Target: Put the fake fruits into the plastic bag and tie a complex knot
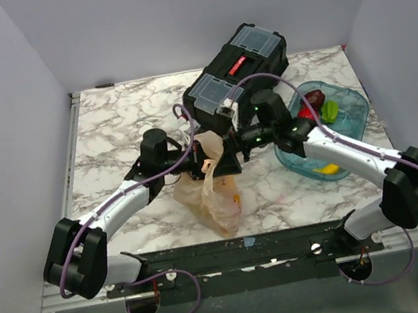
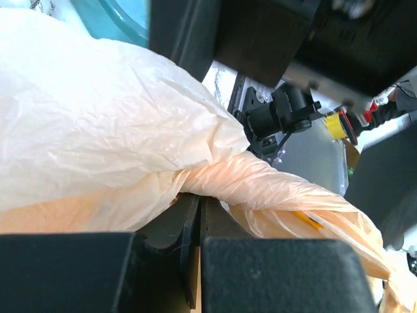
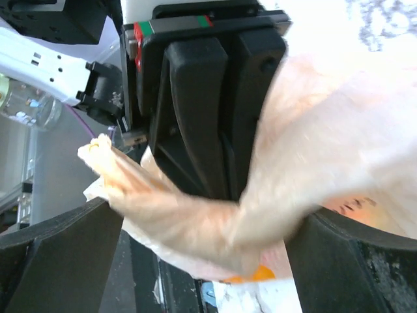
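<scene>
The pale-orange plastic bag (image 1: 216,191) lies on the marble table between both arms, with something orange (image 3: 264,274) showing through it. My left gripper (image 1: 198,158) is shut, and a twisted handle strip (image 2: 273,186) comes out at its fingertips (image 2: 199,199). My right gripper (image 1: 233,157) faces it, open wide. The same strip (image 3: 195,215) runs loosely across the gap between the right fingers (image 3: 58,261) without being pinched. I cannot make out a knot. Fake fruits stay in the blue tray: a red one (image 1: 310,111), a green one (image 1: 330,109) and a yellow one (image 1: 328,170).
The black toolbox (image 1: 238,67) stands just behind the two grippers. The translucent blue tray (image 1: 354,112) sits at the right, partly under my right arm. The walls close in on three sides of the table.
</scene>
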### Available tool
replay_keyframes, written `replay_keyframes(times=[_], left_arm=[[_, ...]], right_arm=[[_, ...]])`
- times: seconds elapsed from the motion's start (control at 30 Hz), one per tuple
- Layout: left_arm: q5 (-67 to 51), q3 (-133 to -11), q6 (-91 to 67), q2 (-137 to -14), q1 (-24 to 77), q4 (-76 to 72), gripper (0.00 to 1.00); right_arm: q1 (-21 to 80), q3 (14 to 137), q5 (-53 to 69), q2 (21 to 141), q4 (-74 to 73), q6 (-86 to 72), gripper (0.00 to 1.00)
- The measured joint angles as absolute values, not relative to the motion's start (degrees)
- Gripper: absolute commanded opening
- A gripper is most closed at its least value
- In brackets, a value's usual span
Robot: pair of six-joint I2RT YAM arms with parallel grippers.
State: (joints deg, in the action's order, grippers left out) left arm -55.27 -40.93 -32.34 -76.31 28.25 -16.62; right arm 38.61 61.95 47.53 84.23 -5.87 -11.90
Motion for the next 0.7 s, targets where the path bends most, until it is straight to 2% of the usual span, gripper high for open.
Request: replay_keyframes(times=[0.17, 0.33, 0.43, 0.6, 0.7], left_arm=[[-55.5, -40.9, -32.3, -76.3, 27.6, -16.6, 0.00], [-55.6, -41.5, -32.3, -76.3, 27.4, -16.6, 0.00], [-55.6, -41.5, -32.3, -76.2, 27.4, -16.6, 0.00], [-55.7, -41.5, -32.0, -75.9, 27.4, -16.4, 0.00], [-55.6, -41.5, -31.6, -75.5, 27.4, -16.1, 0.00]], right_arm=[[32.6, 62.1, 47.7, 78.2, -14.3, -6.8, 0.97], [29.5, 63.5, 47.9, 76.8, -20.3, -3.9, 0.68], [28.1, 63.5, 47.1, 76.8, -20.7, -3.8, 0.59], [27.4, 63.3, 45.1, 77.3, -17.3, -6.3, 0.56], [27.4, 62.1, 45.5, 78.4, -13.0, -8.8, 0.60]])
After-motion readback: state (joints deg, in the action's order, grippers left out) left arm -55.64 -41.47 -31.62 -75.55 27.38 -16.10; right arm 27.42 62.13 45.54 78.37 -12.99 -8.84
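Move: Just beyond the wide-open right fingers, the bag's twisted neck lies about 4 cm to their left at roughly their height, with the pale loose flap some 6 cm farther forward and 3 cm left of the right hand. The bag's body hangs about 13 cm back and 5 cm left, lower down. The black toolbox is around 24 cm ahead and 7 cm right. From the closed left fingers, the neck lies across the tips, about 2 cm to the right. Backing out to the right from the twisted neck, the right hand slides about 7 cm, rising slightly, then swings some 5 cm forward towards the toolbox side, turning roughly 10 degrees clockwise. Its fingers close from wide open to about half, on nothing. The left hand stays nearly in place, fingers shut, with the neck still wrapped over their tips. ##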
